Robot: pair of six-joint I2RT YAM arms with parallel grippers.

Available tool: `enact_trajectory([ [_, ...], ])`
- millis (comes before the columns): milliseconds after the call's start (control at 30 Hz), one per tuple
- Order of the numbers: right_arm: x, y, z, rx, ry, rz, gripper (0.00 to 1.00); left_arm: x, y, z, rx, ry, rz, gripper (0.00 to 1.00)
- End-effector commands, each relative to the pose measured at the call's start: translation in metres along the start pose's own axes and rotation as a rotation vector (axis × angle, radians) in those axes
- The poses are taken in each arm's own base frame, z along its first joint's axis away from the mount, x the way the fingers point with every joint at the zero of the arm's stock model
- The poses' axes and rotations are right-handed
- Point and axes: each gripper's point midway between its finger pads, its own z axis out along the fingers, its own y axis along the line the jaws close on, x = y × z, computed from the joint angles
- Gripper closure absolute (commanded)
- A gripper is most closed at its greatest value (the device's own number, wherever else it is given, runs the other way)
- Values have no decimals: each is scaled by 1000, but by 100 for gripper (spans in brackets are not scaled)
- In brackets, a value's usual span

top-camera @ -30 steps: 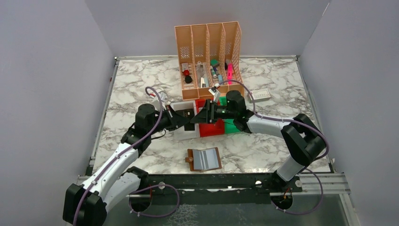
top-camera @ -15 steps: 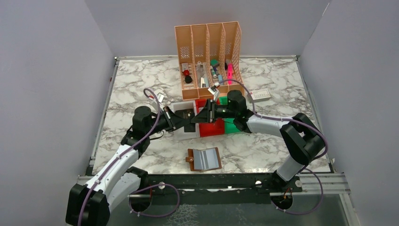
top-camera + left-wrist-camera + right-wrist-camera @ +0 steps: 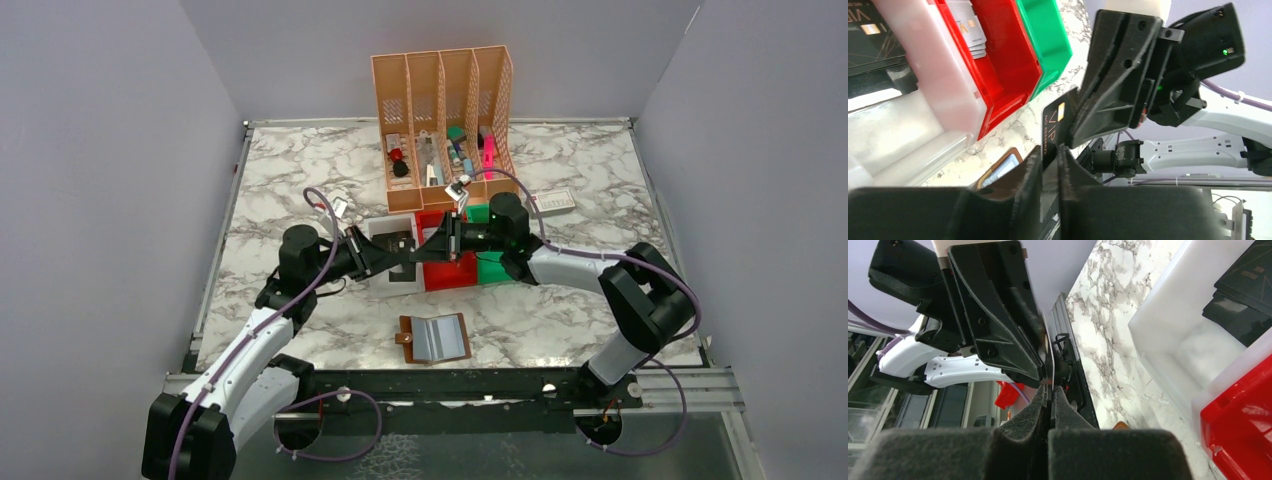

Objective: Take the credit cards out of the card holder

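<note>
The brown card holder [image 3: 405,341] lies open near the table's front edge, with its empty bluish-grey plastic sleeves showing. Above the bins my two grippers meet tip to tip over a black credit card [image 3: 1055,122] marked VIP. My right gripper [image 3: 428,250] [image 3: 1049,390] is shut on one end of the card. The other end lies between the fingers of my left gripper [image 3: 398,256] [image 3: 1050,150], which stand slightly apart, wider than the card. A corner of the holder [image 3: 1000,167] shows below.
Below the grippers three bins stand side by side: a white one [image 3: 381,227] holding black cards [image 3: 873,35], a red one [image 3: 440,275] holding pale cards [image 3: 970,30], and a green one [image 3: 492,268]. An orange file organiser [image 3: 440,100] stands behind them, with a white box [image 3: 552,203] at its right.
My right gripper has closed onto the black card. The left gripper, shut on it before, has loosened a little and drawn slightly left.
</note>
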Motion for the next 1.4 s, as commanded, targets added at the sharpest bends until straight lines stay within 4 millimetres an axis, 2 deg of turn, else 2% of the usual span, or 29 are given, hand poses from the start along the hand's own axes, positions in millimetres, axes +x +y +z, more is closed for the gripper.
enact_trajectory([
  [0, -2, 13, -7, -22, -13, -54, 99, -7, -2, -4, -21, -22, 33, 68],
  [100, -4, 7, -9, 32, -25, -68, 99, -13, 6, -8, -111, -29, 72, 40],
  [167, -6, 2, -11, 79, -32, -82, 99, -25, 8, -15, -189, -54, 130, 22],
  [267, -10, -11, -14, 172, -46, -100, 99, -40, 21, -31, -352, -94, 183, 7],
  [333, -11, -24, -17, 258, -42, -100, 99, -53, 31, -46, -481, -134, 213, 2],
  [500, -27, -47, -27, 445, -49, -178, 99, -77, 67, -93, -836, -231, 245, 1],
  [600, -39, -54, -30, 580, -56, -269, 99, -83, 85, -115, -997, -247, 271, 1],
  [833, -52, -52, -9, 804, -42, -527, 99, -86, 114, -138, -1157, -319, 296, 1],
  [1033, -53, -55, 17, 978, 3, -831, 99, -90, 105, -139, -1116, -371, 296, 1],
  [1133, -59, -63, 20, 1091, 19, -978, 99, -93, 105, -144, -1130, -391, 305, 1],
  [1367, -63, -86, 33, 1201, 92, -1118, 99, -94, 104, -146, -1134, -404, 307, 1],
])
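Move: The black cards lying in the white bin are about 5 cm ahead of the right hand, 4 cm to its left and 14 cm below. The red bin's middle is some 4 cm ahead and 8 cm right of that hand, and the open card holder about 15 cm back and 6 cm right, both far below. From the left hand, the same black cards are some 5 cm ahead, 1 cm left and 14 cm below. The black VIP card stays pinched in the right fingers while the left fingers open wide and leave it, the left hand drawing off some 19 cm left and turning to point forward and down. The right hand takes the card forward over the white bin, then left and down, about 7 cm forward and 6 cm lower overall, its fingers swinging round from leftward to forward-left and downward. ##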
